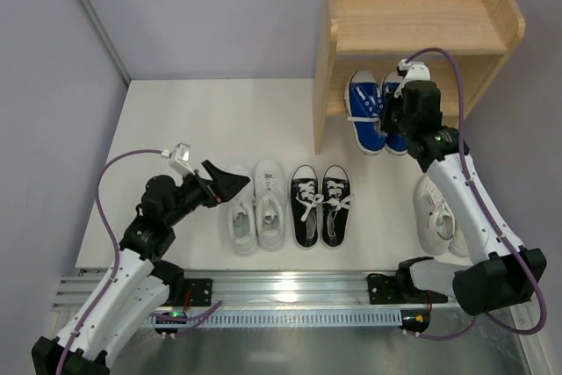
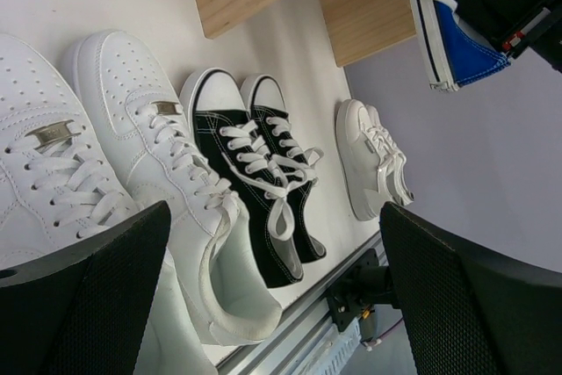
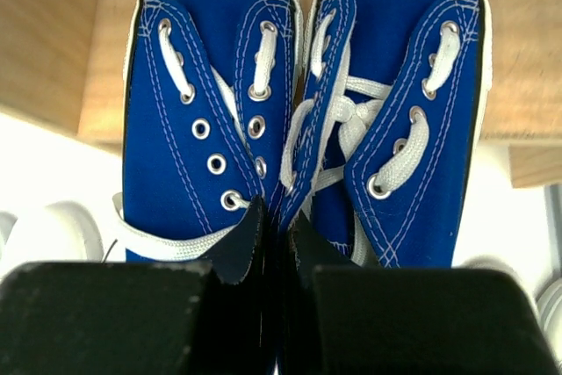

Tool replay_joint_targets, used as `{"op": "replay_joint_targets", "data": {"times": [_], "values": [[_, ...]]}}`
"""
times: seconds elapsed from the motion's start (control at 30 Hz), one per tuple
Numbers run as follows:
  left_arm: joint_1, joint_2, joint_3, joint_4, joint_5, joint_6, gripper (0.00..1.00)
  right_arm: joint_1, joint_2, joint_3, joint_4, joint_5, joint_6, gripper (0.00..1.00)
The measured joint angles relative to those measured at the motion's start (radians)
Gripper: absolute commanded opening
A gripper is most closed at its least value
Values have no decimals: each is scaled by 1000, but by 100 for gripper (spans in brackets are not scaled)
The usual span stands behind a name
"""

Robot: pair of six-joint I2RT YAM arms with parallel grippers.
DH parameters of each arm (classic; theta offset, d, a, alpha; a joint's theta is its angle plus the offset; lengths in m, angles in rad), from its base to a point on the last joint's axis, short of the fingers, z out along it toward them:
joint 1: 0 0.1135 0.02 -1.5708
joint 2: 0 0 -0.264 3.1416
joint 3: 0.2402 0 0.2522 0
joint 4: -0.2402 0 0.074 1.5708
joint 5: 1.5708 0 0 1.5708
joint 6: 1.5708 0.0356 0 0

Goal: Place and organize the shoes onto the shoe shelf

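Observation:
My right gripper [image 1: 399, 118] is shut on the touching inner collars of the blue canvas shoes [image 3: 202, 120], holding the pair side by side. Their toes point into the lower tier of the wooden shoe shelf [image 1: 413, 15] and their heels stick out in front. I cannot tell whether they rest on the tier. My left gripper [image 1: 235, 180] stands open just left of the white leather pair [image 1: 256, 208], with nothing between its fingers [image 2: 88, 296]. The black pair [image 1: 320, 204] stands right of the white pair. The smaller white shoes [image 1: 436, 217] lie under my right arm.
The shelf's top tier [image 1: 421, 28] holds nothing. Purple walls close in the left side and the back. A metal rail [image 1: 290, 292] with both arm bases runs along the near edge of the table.

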Motion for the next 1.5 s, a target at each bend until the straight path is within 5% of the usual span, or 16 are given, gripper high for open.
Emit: {"op": "replay_joint_targets", "data": {"times": [0.63,1.03,1.5], "values": [[0,-62,2,-57,-20,3,100,20,249,127,348,64,-51,4],[0,-108,5,-114,-37,3,100,129,393,261,378,189,-51,4],[0,-143,5,-134,-47,3,100,161,402,234,434,257,-52,4]]}}
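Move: Ahead of the right hand, which already holds the blue sneakers by their adjoining sides, the free left end of the lower shelf deck lies about 17 cm forward, 7 cm left and 4 cm below. The shelf's left side panel stands roughly 15 cm ahead and 13 cm left. The upper deck's middle is some 22 cm ahead, 4 cm right and 14 cm above. From the left hand that deck end is about 31 cm forward and 27 cm right, nearly level. Sliding the blue sneakers toes-first into the shelf, the right hand goes about 12 cm forward and 4 cm up under the upper deck, tipping its fingers up some 15 degrees. Late in the reach it swings about 6 cm left to bring the pair against the left side panel, then holds there, grip still shut. The open left hand eases some 2 cm back and to its left. ##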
